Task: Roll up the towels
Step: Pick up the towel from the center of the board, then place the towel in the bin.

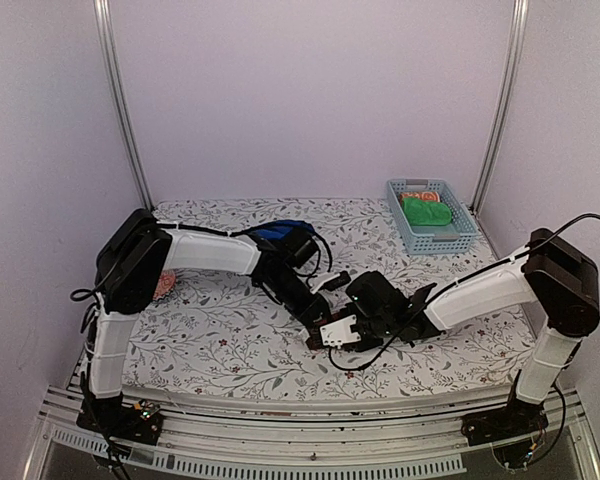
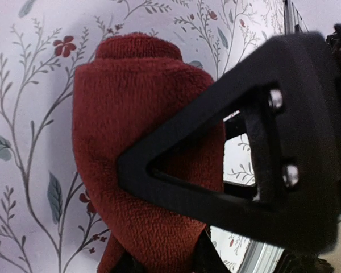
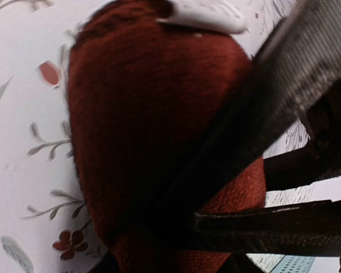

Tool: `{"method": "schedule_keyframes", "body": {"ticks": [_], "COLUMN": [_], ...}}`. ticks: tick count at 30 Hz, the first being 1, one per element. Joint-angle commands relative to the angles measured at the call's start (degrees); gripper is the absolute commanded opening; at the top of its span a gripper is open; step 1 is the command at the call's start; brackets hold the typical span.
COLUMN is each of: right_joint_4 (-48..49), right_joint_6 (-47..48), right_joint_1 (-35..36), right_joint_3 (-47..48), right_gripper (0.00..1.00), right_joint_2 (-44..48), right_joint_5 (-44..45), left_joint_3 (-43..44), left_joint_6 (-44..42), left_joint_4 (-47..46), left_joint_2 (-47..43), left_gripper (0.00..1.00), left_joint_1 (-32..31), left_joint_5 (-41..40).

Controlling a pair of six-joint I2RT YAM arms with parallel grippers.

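The dark brick-red towel (image 2: 136, 108) is rolled into a thick bundle on the flowered table cover. It fills the right wrist view too (image 3: 142, 114). My left gripper (image 2: 165, 264) is shut on the towel's near end, which narrows between its fingers. My right gripper (image 3: 170, 264) is closing on the roll from the opposite side, its fingers not yet pressed on the flanks. In the top view both grippers meet at table centre, left (image 1: 315, 322) and right (image 1: 332, 335), hiding the roll. The royal blue towel (image 1: 280, 232) lies behind the left arm.
A light blue basket (image 1: 458, 240) at the back right holds a bright green cloth (image 1: 426, 211). An orange patterned cloth (image 1: 163, 287) peeks out beside the left arm. Each gripper's black frame crosses the other's wrist view (image 2: 273, 142).
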State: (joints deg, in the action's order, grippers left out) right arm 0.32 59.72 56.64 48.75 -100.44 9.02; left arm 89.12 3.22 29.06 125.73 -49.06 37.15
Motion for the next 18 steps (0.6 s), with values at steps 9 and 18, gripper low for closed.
{"method": "schedule_keyframes", "body": {"ticks": [9,18], "right_joint_4": [-13.36,-26.24], "right_joint_6": [0.45,1.49], "right_joint_1": [-1.3,-13.08], "right_joint_3": [1.05,10.02], "right_gripper": [0.14,0.13], "right_joint_2": [1.64,9.45], "right_joint_5": [-3.85,-7.23], "left_joint_3": [-5.05,-21.33], "left_joint_6": [2.55,5.92], "left_joint_4": [-4.16,-14.41], "left_joint_2": [-15.6,-31.1], "left_gripper": [0.5,0.5], "left_joint_1": [7.08,9.07], "left_joint_5": [-17.35,-23.45]}}
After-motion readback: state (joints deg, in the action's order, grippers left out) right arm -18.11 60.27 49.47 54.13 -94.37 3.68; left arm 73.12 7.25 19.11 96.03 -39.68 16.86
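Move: The rolled red towel has its left end pinched by the left hand, its middle some 5 cm to the right, 1 cm ahead and hardly 1 cm below. From the right hand, whose fingers straddle the other end, its middle lies about 4 cm left, level ahead and in height. The blue towel is roughly 37 cm ahead and 10 cm left of the left hand; the basket sits about 40 cm ahead and 28 cm right of the right hand. The red towel passes to the right hand, which shuts its fingers on it near the right end while easing a little forward, then draws it about 5 cm right and up 3 cm. The left hand still grips through a short forward-left shift, then opens and comes away up, left and forward, rising some 14 cm, tilting up and turning counter-clockwise. ##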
